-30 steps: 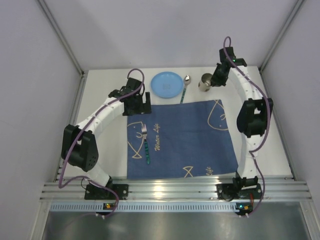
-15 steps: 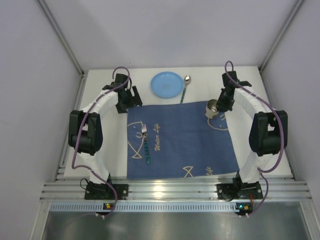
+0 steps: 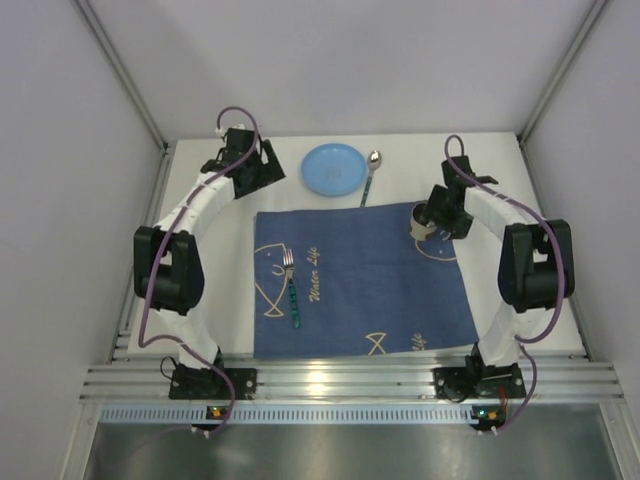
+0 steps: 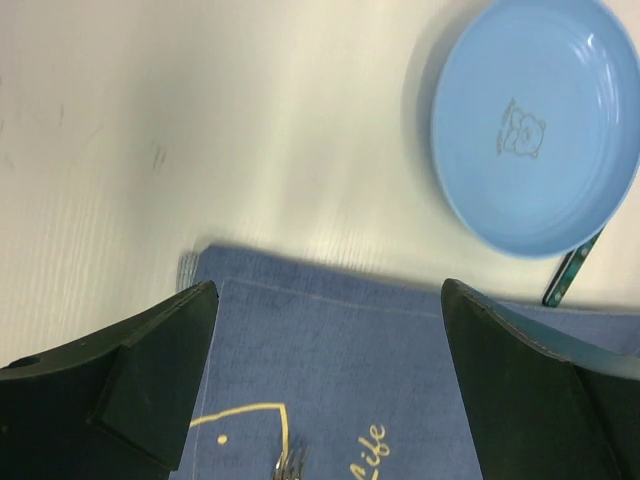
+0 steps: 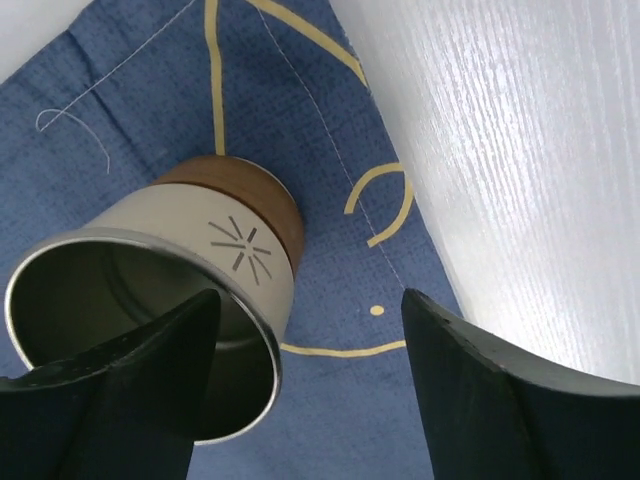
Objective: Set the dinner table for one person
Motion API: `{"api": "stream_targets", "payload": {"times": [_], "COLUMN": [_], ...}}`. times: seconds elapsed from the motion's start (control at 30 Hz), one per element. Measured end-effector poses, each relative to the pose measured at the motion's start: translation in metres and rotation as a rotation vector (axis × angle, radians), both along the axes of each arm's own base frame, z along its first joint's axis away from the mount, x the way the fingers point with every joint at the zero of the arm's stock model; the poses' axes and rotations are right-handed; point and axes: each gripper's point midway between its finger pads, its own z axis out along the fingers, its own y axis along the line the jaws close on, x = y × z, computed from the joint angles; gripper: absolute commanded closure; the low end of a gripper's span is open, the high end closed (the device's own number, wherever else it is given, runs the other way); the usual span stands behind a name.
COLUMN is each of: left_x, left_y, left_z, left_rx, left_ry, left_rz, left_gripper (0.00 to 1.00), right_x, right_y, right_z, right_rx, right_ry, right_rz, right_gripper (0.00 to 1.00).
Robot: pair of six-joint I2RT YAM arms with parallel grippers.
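Note:
The white dinner table carries a dark blue fish-patterned cloth. A metal cup with a brown base stands upright on the cloth's far right corner. My right gripper hangs over it, open. In the right wrist view the cup has its rim wall between the spread fingers of the gripper, one finger over the mouth, one outside. My left gripper is open and empty beyond the cloth's far left corner. A fork lies on the cloth's left side. A light blue plate and a spoon lie on the bare table behind the cloth.
A ribbed aluminium rail runs along the near edge with both arm bases on it. White walls close in the table on the left, right and back. The left wrist view shows the plate, the cloth edge and the fork's tines.
My right gripper carried the cup from the bare table at the far right onto the cloth's corner and opened. My left arm drew back toward the far left.

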Motion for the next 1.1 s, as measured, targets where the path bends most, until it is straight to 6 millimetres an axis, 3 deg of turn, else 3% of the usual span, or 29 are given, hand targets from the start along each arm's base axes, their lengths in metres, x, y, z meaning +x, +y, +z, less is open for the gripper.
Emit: {"api": "stream_targets", "payload": {"times": [0.17,0.27,0.37,0.47,0.53,0.67,0.8,1.0,1.1], "left_x": [0.043,0.079,0.105,0.118,0.122,0.127,0.120,0.118,0.119], "left_y": [0.001,0.002,0.004,0.003,-0.003,-0.021,-0.043,-0.075,-0.089], "left_z": [0.008,0.012,0.004,-0.012,-0.027,-0.066,-0.101,-0.099,-0.099], "left_rx": [0.011,0.023,0.031,0.023,-0.008,-0.069,-0.094,-0.140,-0.162], "left_ry": [-0.036,-0.063,-0.065,-0.050,-0.026,0.034,0.101,0.090,0.077], "left_rz": [0.008,0.005,0.007,0.002,-0.020,-0.081,-0.137,-0.212,-0.245], "left_gripper": [0.02,0.01,0.01,0.02,0.01,0.01,0.02,0.02,0.02], "right_x": [0.000,0.001,0.001,-0.002,-0.004,-0.006,-0.011,-0.030,-0.034], "right_y": [-0.001,-0.004,-0.006,-0.008,-0.008,-0.011,-0.022,-0.035,-0.035], "right_z": [0.026,0.067,0.120,0.159,0.171,0.164,0.149,0.116,0.108], "right_rx": [-0.005,-0.004,0.004,0.016,0.025,0.031,0.037,0.029,0.024], "right_ry": [-0.059,-0.150,-0.293,-0.394,-0.420,-0.385,-0.329,-0.221,-0.187], "right_rz": [0.018,0.021,0.021,0.017,0.018,0.012,-0.012,-0.031,-0.017], "right_gripper": [0.09,0.02,0.00,0.00,0.00,0.00,0.00,0.00,0.00]}}
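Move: The blue plate lies about 14 cm ahead of the left hand, 17 cm to its right and 14 cm below; the spoon is 10 cm to the right of the plate's middle and 4 cm nearer, and the fork is 22 cm back from the hand and 5 cm right. The right hand has one finger inside the cup's mouth and one outside, the cup's middle about 4 cm left, 1 cm ahead and 2 cm below. From that hand the spoon is roughly 17 cm ahead and 18 cm left. The left hand, fingers staying wide open, reaches about 12 cm forward, then sinks some 10 cm and swings 9 cm right while turning clockwise about 15 degrees, bringing it close above the plate's left rim with no touch to be seen. Meanwhile the right hand, already half open around the cup's wall, spreads its fingers fully and draws straight up about 17 cm out of the cup, its fingertips tipping forward, then eases back, right and down by several centimetres, away from the cup. ##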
